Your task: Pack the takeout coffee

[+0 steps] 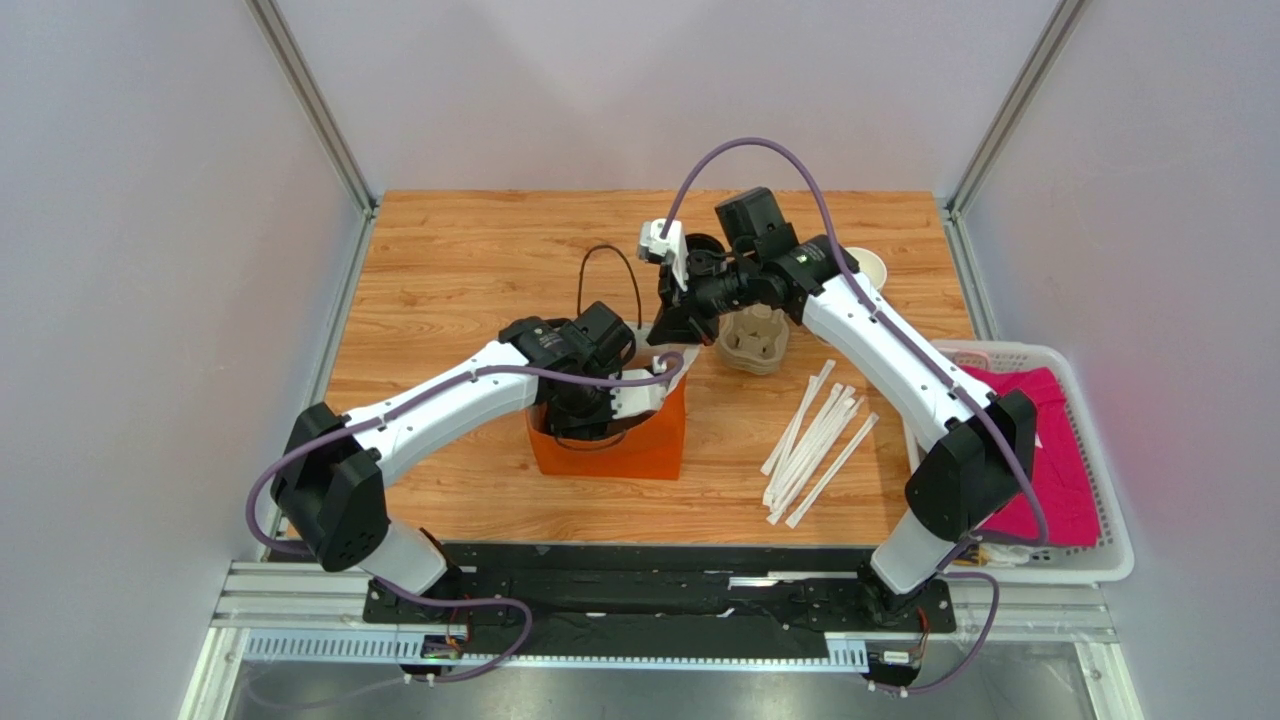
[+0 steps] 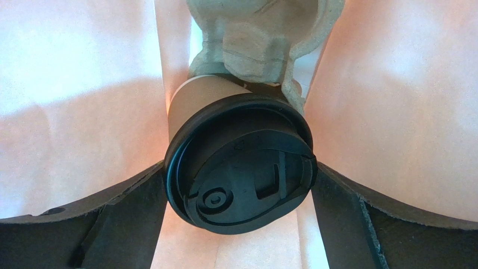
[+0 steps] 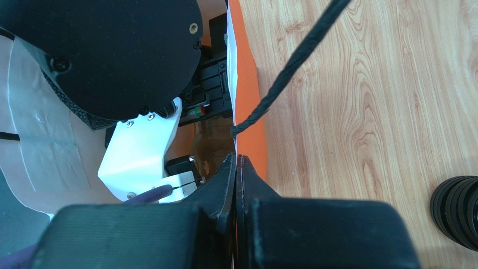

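The takeout coffee, a tan paper cup with a black lid, sits in a grey pulp carrier inside the orange paper bag. My left gripper reaches down into the bag. It is open, and its black fingers stand on either side of the lid, close to its rim. My right gripper is shut on the bag's upper edge at the far right corner, seen from above as the right gripper. From above, the left arm hides the cup.
A second pulp carrier lies right of the bag. A stack of paper cups stands behind it, and black lids are stacked nearby. White stirrers are scattered at front right. A white basket with pink cloth is at the right edge.
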Controlling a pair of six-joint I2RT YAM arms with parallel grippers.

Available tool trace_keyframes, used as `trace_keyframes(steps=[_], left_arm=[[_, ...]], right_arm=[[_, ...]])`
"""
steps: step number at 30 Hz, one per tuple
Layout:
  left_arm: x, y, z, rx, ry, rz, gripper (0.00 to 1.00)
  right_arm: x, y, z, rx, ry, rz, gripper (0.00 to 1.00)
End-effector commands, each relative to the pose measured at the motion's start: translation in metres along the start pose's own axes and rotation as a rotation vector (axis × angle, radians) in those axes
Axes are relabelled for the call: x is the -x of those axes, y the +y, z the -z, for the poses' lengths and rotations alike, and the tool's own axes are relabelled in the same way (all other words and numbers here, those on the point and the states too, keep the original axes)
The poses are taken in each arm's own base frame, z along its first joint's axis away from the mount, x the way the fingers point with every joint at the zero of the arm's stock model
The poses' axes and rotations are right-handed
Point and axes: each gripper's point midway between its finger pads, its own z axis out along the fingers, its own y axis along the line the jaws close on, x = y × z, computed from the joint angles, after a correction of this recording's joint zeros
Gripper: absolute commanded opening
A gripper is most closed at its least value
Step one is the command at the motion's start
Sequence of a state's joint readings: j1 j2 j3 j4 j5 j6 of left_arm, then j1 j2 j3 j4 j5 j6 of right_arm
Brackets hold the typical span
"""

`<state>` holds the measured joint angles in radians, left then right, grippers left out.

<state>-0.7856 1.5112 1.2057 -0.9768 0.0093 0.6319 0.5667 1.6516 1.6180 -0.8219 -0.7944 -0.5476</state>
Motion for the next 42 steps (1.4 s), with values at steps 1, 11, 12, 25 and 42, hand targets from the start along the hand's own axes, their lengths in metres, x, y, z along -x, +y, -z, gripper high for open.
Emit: trace_keyframes(steps=[1, 11, 12, 25, 42], left_arm=[[0.014, 0.009, 0.022, 0.058, -0.063, -0.020, 0.99], [0.023, 0.011, 0.034, 0.047, -0.084, 0.010, 0.99], [0.023, 0.011, 0.034, 0.048, -0.083, 0.013, 0.99], [0.028, 0.004, 0.054, 0.002, -0.104, 0.013, 0.99], [0.041, 0.008, 0.106, 0.035, -0.205, 0.077, 0.99]], right_arm=[[-0.004, -0.003, 0.000, -0.007, 0.031, -0.007, 0.00], [0.000, -0.010, 0.003, -0.048, 0.024, 0.022, 0.00], [0.000, -0.011, 0.003, -0.051, 0.022, 0.024, 0.00], [0.000, -0.014, 0.004, -0.063, 0.030, 0.053, 0.00], [0.001, -0.011, 0.007, -0.064, 0.022, 0.087, 0.00]])
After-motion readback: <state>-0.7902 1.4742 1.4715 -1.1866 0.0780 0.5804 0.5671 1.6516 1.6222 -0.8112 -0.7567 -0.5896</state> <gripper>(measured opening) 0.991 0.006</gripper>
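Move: The coffee cup leans inside the bag, its black lid between the left hand's open fingers; the cup's middle is about 4 cm below that hand, 2 cm ahead and 2 cm right. From the left hand, the cup carrier lies 3 cm ahead, 7 cm right and 8 cm below; the pinched bag rim is some 8 cm ahead, 10 cm right and 13 cm higher. From the right hand, the cup is about 6 cm back, 8 cm left and 17 cm down. Clear of the black lid's sides, the already wide-open left fingers come up and leave the cup behind, rising about 7 cm inside the bag towards its mouth, still pointing nearly straight down. The right hand keeps its shut fingers pinched on the far rim near the right corner and eases it only about 1 cm forward. ##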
